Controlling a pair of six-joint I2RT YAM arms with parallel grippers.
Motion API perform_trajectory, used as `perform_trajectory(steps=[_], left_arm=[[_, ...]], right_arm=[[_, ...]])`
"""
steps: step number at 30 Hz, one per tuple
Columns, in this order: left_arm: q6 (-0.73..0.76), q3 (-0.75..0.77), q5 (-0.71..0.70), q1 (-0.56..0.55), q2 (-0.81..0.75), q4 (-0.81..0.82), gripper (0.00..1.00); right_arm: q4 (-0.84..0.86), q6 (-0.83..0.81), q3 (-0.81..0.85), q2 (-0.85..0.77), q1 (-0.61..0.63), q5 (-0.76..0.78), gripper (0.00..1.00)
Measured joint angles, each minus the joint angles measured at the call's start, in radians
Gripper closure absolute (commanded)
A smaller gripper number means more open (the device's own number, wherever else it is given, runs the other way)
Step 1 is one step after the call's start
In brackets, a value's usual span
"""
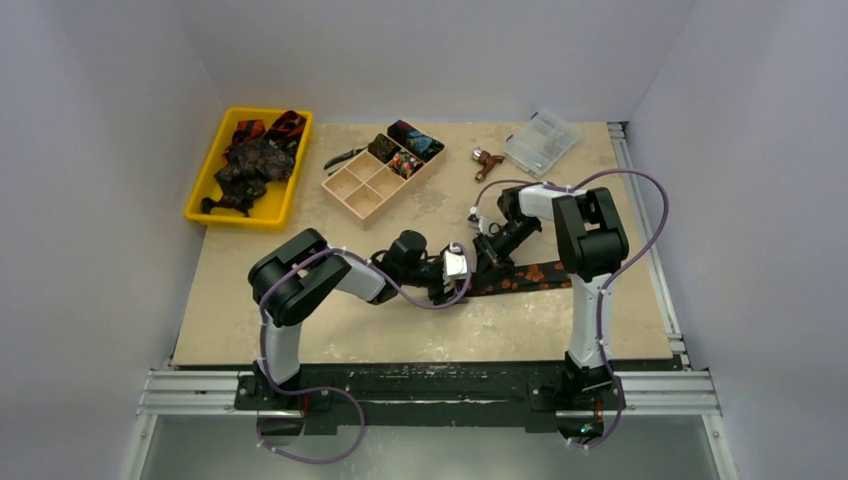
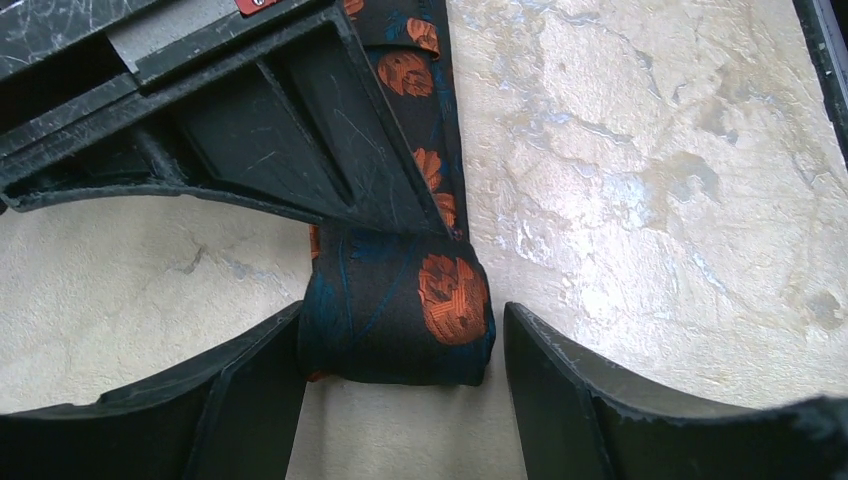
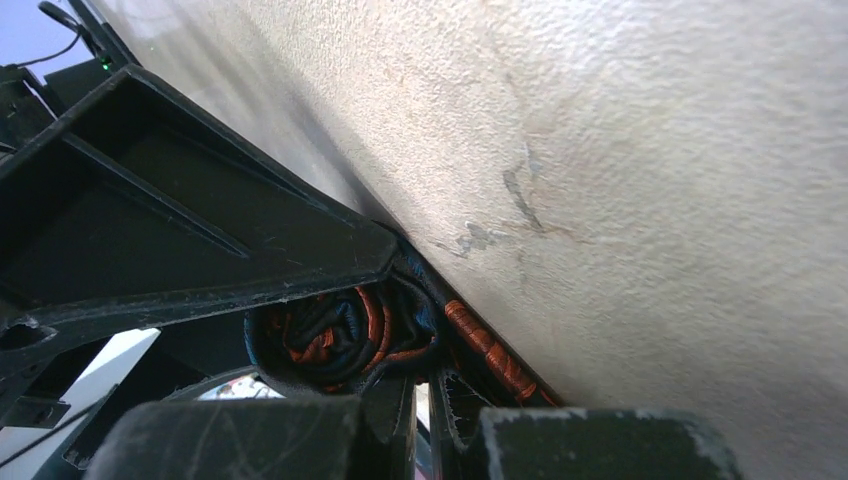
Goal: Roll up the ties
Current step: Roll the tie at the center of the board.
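Observation:
A black tie with orange blotches [image 1: 535, 273] lies flat across the table's middle right. Its left end is wound into a roll [image 2: 400, 300]. My left gripper [image 1: 458, 285] is open and straddles the roll [image 2: 402, 318]: the left finger touches the roll's side and the right finger stands a small gap off. My right gripper [image 1: 487, 255] is shut, its tips [image 3: 430, 395] against the tie just behind the roll [image 3: 340, 335], which that view shows end-on as a spiral. Its finger [image 2: 300, 130] lies over the flat tie.
A yellow tray [image 1: 205, 190] at the back left holds several loose ties. A wooden compartment box [image 1: 360, 190] holds rolled ties in its far cells. A clear plastic box [image 1: 541, 142], a small red-brown tool [image 1: 487, 160] and dark pliers [image 1: 345, 157] lie at the back.

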Motion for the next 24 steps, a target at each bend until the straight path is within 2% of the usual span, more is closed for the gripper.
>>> perform_trajectory(steps=[4,6,12,16,19,24], left_arm=[[0.001,0.011,0.001,0.000,0.002,-0.013,0.33],[0.009,0.030,0.000,0.000,0.009,-0.027,0.39],[0.036,0.098,0.024,-0.011,0.032,-0.115,0.72],[0.045,0.108,0.021,-0.011,0.027,-0.150,0.82],[0.045,0.109,-0.007,-0.010,0.014,-0.180,0.85],[0.035,0.148,-0.066,-0.009,0.008,-0.261,0.84]], right_arm=[[-0.011,-0.007,0.008,0.007,0.009,0.000,1.00],[-0.016,-0.007,0.011,0.012,0.010,-0.002,1.00],[-0.022,-0.007,0.014,0.018,0.009,-0.008,0.98],[-0.022,-0.008,0.011,0.010,0.001,-0.017,0.67],[-0.018,-0.010,-0.003,-0.026,-0.024,-0.030,0.54],[0.041,-0.029,-0.027,-0.118,-0.068,-0.028,0.40]])
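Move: The tie's roll sits between the left hand's open fingertips, its middle about 1 cm to their right, level in height and neither ahead nor back; the closed right fingertips are against it, with its middle some 3 cm to their left and 1 cm back. From the left hand, the flat tail's middle is about 12 cm right, 2 cm ahead and 2 cm lower, and the wooden box is 24 cm ahead and 16 cm left. The left hand edges about 1.5 cm right over the roll while the right hand's closed tips stay almost still against its tail side, then the left fingers close from wide open to pinch the roll by its two ends and, keeping hold, drift 1 to 1.5 cm forward and slightly back to the left. Once that grip is on, the right tips come free of the tie, rising nearly 3 cm and going about 2 cm forward and 1 cm right as their fingers open to roughly half. ##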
